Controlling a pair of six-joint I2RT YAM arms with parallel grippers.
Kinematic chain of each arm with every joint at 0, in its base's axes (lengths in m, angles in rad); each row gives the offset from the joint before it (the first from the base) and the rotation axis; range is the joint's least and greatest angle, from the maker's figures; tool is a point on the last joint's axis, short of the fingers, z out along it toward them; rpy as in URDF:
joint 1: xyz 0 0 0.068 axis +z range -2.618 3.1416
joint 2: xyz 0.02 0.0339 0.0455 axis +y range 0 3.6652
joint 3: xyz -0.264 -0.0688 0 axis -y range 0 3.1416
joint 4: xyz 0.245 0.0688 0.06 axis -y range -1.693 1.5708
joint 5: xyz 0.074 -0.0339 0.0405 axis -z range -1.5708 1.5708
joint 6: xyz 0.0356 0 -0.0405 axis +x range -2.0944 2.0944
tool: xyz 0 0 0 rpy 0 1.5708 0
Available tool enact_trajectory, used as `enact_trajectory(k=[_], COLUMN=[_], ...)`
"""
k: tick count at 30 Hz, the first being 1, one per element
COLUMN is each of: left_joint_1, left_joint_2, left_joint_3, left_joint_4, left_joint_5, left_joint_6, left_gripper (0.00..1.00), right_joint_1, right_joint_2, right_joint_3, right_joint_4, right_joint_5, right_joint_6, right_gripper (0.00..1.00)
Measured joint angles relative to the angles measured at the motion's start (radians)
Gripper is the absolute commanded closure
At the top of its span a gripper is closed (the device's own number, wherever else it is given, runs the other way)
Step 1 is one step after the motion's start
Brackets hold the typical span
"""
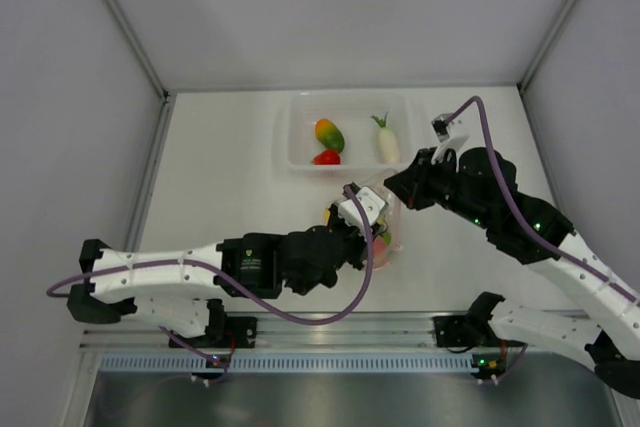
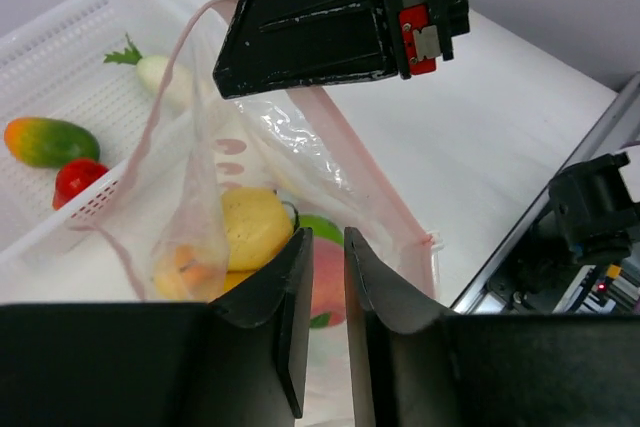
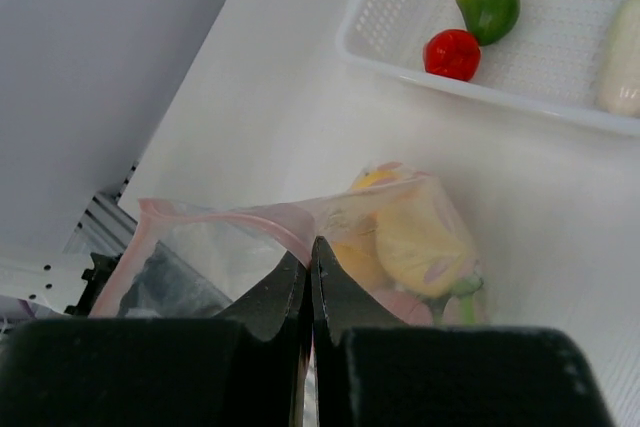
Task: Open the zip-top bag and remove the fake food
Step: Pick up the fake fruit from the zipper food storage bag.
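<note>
The clear zip-top bag point(image 1: 390, 215) stands at the table's middle, its pink zip mouth point(image 2: 330, 137) pulled open. My right gripper point(image 3: 312, 243) is shut on the zip edge and holds that side up. Fake food shows inside the bag: a yellow fruit point(image 2: 255, 222), an orange piece point(image 2: 185, 262), something green point(image 2: 318, 228) and a pink fruit point(image 2: 326, 277). My left gripper point(image 2: 320, 237) is at the bag from the near side. Its jaws stand narrow with the pink fruit showing beyond them, inside the bag. In the top view the left gripper point(image 1: 366, 215) covers most of the bag.
A white perforated tray point(image 1: 296, 135) sits behind the bag, holding a green-orange mango point(image 1: 329, 133), a red tomato point(image 1: 326, 157) and a white radish point(image 1: 387, 142). Grey walls close the left, back and right. A metal rail runs along the near edge point(image 1: 330, 327).
</note>
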Motion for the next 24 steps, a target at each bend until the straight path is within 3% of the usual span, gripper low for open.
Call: enact_trajectory(k=[1, 5, 11, 24], left_joint_1=[0.000, 0.016, 0.124, 0.183], left_joint_2=[0.003, 0.005, 0.017, 0.143], left_joint_3=[-0.003, -0.046, -0.105, -0.159], left_joint_4=[-0.003, -0.022, -0.046, -0.044], left_joint_5=[-0.019, -0.046, -0.006, 0.100], left_joint_6=[-0.003, -0.028, -0.083, -0.167], left_gripper=[0.86, 1.00, 1.00, 1.00], right_joint_1=[0.000, 0.000, 0.000, 0.000], right_joint_2=[0.006, 0.018, 0.009, 0.006], right_joint_3=[0.000, -0.001, -0.002, -0.005], right_joint_4=[-0.003, -0.005, -0.005, -0.101], right_joint_5=[0.000, -0.001, 0.001, 0.187], right_joint_6=[0.000, 0.000, 0.000, -0.050], right_gripper=[1.00, 1.00, 1.00, 1.00])
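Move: Ahead of the left hand and to its right, inside the hanging bag, the peach lies about 4 cm out, 5 cm right and 15 cm below. The yellow fruit sits roughly 6 cm beyond the peach and 1 cm left of it, the green pepper some 3 cm beyond and 3 cm right of the peach. The rim pinched by the right gripper is 8 cm ahead of the left hand, 4 cm right, level in height. From the right hand the peach lies about 4 cm back, 1 cm left and 16 cm below. Sinking about 13 cm and easing some 5 cm forward, the left hand brings its fingers together from part-open to shut and tips them 15 to 20 degrees further down, into the bag's mouth towards the peach. The right hand keeps its pinch on the rim, at first nearly still, then draws it 3 to 4 cm right and a little down and forward, turning slightly clockwise. ##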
